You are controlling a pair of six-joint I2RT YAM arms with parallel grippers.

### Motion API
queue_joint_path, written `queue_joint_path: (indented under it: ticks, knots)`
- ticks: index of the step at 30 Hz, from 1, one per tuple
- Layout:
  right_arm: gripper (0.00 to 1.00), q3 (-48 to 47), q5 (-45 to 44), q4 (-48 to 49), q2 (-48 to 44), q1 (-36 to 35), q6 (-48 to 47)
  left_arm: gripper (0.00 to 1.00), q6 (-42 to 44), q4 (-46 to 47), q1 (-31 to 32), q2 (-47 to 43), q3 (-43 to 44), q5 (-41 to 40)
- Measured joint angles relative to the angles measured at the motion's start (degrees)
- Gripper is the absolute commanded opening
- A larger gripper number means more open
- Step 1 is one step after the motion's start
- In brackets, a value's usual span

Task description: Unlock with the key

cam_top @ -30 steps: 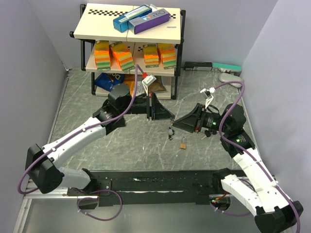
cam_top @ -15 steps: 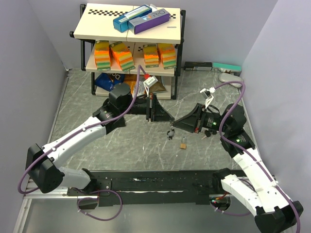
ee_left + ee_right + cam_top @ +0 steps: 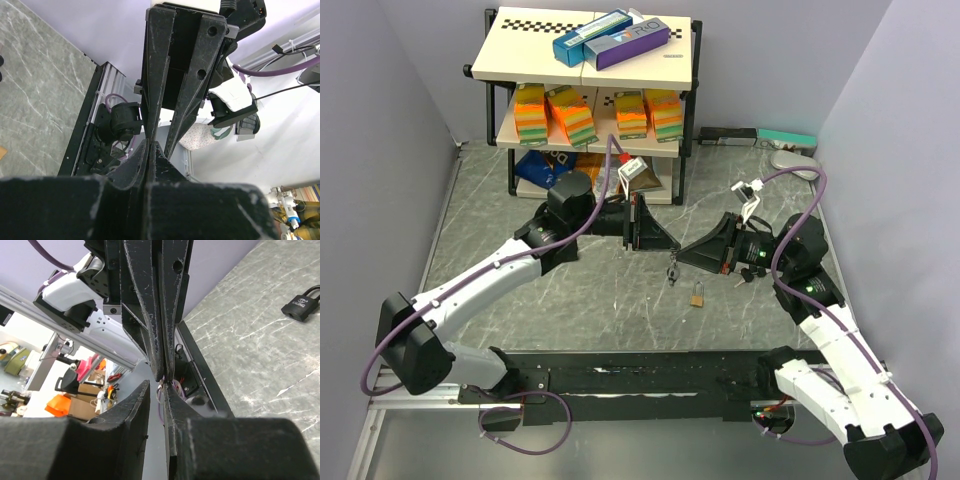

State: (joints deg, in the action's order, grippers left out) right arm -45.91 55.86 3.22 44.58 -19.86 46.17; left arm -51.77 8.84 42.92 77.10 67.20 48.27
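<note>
A small brass padlock (image 3: 698,296) lies on the grey marble table; a black one shows in the right wrist view (image 3: 301,305). My left gripper (image 3: 668,246) and right gripper (image 3: 680,254) meet tip to tip above the table, just left of the padlock. The left gripper (image 3: 150,142) is pressed shut, and a key on its ring (image 3: 673,270) hangs under its tips. A small bit of the key (image 3: 162,382) shows at those tips. The right gripper (image 3: 157,385) has a narrow empty gap between its jaws, right at the left gripper's tips.
A black shelf rack (image 3: 588,60) with boxes and coloured sponge packs stands at the back. A blue bag (image 3: 542,168) lies under it. A grey box (image 3: 757,136) and a white object (image 3: 790,158) lie at the back right. A black rail (image 3: 640,375) runs along the front.
The left gripper has shifted slightly toward the right gripper. The key bunch now hangs a little higher off the table. The padlock has not moved.
</note>
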Motion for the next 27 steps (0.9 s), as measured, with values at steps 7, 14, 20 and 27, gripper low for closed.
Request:
queue_joint_path:
  ticks: [7, 14, 20, 27]
  knots:
    - [0.23, 0.1, 0.6, 0.2, 0.7, 0.0, 0.2, 0.01, 0.0, 0.3, -0.1, 0.4, 0.0, 0.2]
    - [0.12, 0.1, 0.7, 0.2, 0.9, 0.0, 0.2, 0.01, -0.2, 0.8, -0.1, 0.6, 0.3, 0.5]
    - [0.00, 0.1, 0.6, 0.2, 1.2, 0.0, 0.1, 0.01, -0.3, 1.2, -0.3, 1.0, 0.3, 1.1]
    - [0.00, 0.2, 0.6, 0.2, 1.4, 0.0, 0.2, 0.04, -0.6, 1.6, -0.5, 1.5, 0.4, 1.6]
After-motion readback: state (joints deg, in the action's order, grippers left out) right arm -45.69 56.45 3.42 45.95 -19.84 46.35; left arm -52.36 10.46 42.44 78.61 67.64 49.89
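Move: The hanging keys are between the two facing fingertips: their middle is about 2 cm to the right hand's left, some 5 cm below and about 1 cm back. From the left hand they lie about 2 cm right, 1 cm back and 5 cm below. From the right hand the brass padlock is on the table about 4 cm ahead, 5 cm right; the spare keys are some 8 cm ahead, 16 cm right, both roughly 34 cm down. The right hand closes its part-open fingers fully at the keys' top, sinking about 0.5 cm; the left stays shut. ##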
